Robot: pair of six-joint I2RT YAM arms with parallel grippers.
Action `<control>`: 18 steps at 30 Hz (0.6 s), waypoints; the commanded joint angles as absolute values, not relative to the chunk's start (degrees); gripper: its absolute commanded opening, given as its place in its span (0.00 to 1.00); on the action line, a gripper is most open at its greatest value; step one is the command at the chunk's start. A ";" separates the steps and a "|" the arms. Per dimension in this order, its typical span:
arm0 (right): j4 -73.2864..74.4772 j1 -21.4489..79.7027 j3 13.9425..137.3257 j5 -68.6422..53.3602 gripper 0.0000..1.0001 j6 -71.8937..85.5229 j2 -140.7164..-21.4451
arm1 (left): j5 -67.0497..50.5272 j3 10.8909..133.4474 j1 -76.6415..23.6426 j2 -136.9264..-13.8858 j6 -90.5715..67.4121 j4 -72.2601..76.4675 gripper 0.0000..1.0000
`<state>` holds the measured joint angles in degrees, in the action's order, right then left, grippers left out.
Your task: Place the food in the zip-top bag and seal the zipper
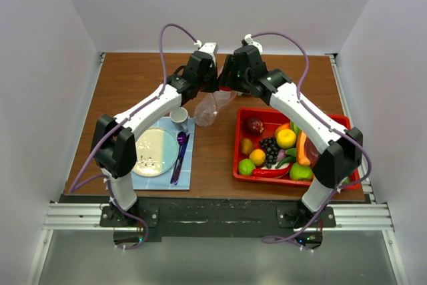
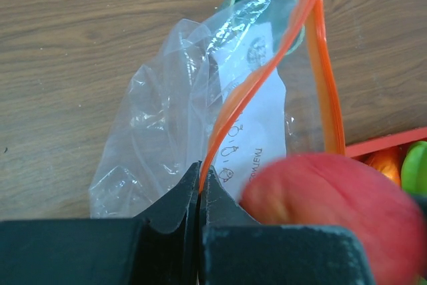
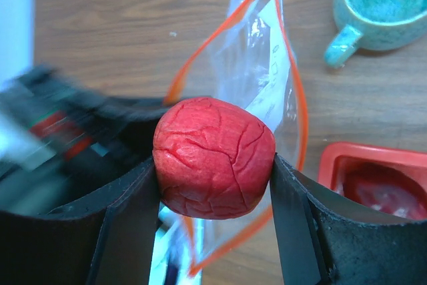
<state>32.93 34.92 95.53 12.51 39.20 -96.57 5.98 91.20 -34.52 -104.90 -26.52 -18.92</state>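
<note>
The clear zip-top bag (image 1: 208,109) hangs upright between the two arms, its mouth held apart. My left gripper (image 2: 199,178) is shut on the near side of the orange zipper (image 2: 267,71). A wrinkled red round fruit (image 3: 213,158) sits between the fingers of my right gripper (image 3: 215,162), touching both pads, directly over the bag's open mouth (image 3: 257,65). The same fruit (image 2: 333,198) shows blurred beside my left fingers. The rest of the food (image 1: 277,148) lies in the red tray (image 1: 244,168): dark grapes, yellow, orange and green fruits, a red chili.
A teal cup (image 3: 380,5) stands on the wooden table just right of the bag. A pale plate (image 1: 155,151) and a purple spoon (image 1: 181,148) lie on a blue mat (image 1: 187,177) at the near left. White walls close in the table.
</note>
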 commanded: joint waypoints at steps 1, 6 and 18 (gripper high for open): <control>29.45 31.91 95.72 9.32 0.10 39.98 -97.03 | 3.78 93.52 -34.81 -103.36 -26.19 -17.40 0.00; 29.52 31.11 96.85 8.79 0.38 39.03 -98.52 | 0.26 92.81 -34.72 -102.66 -26.45 -15.38 0.00; 30.86 31.11 96.86 9.06 0.87 34.80 -96.86 | -1.58 92.90 -33.75 -102.22 -28.65 -14.94 0.00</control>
<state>32.12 31.07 94.91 9.41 36.82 -99.18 -0.12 91.29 -34.13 -104.88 -27.51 -17.58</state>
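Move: The right gripper already holds the red pepper over the bag; the open mouth lies about 2 cm ahead, 1 cm right and 5 cm below it. The teal mug stands some 7 cm ahead and 10 cm right, the white mug roughly 10 cm back and 18 cm left, both about 20 cm down. From the left gripper, already pinching a zipper lip, the mouth's middle is some 3 cm ahead, 4 cm right and about level. Lower the right gripper about 2.5 cm while easing it 2 cm forward and a little right, bringing the red pepper down between the orange zipper lips, then hold there and spread the fingers wide to release it. Keep the left gripper shut on its lip and shift it about 1.5 cm right, towards the pepper. ##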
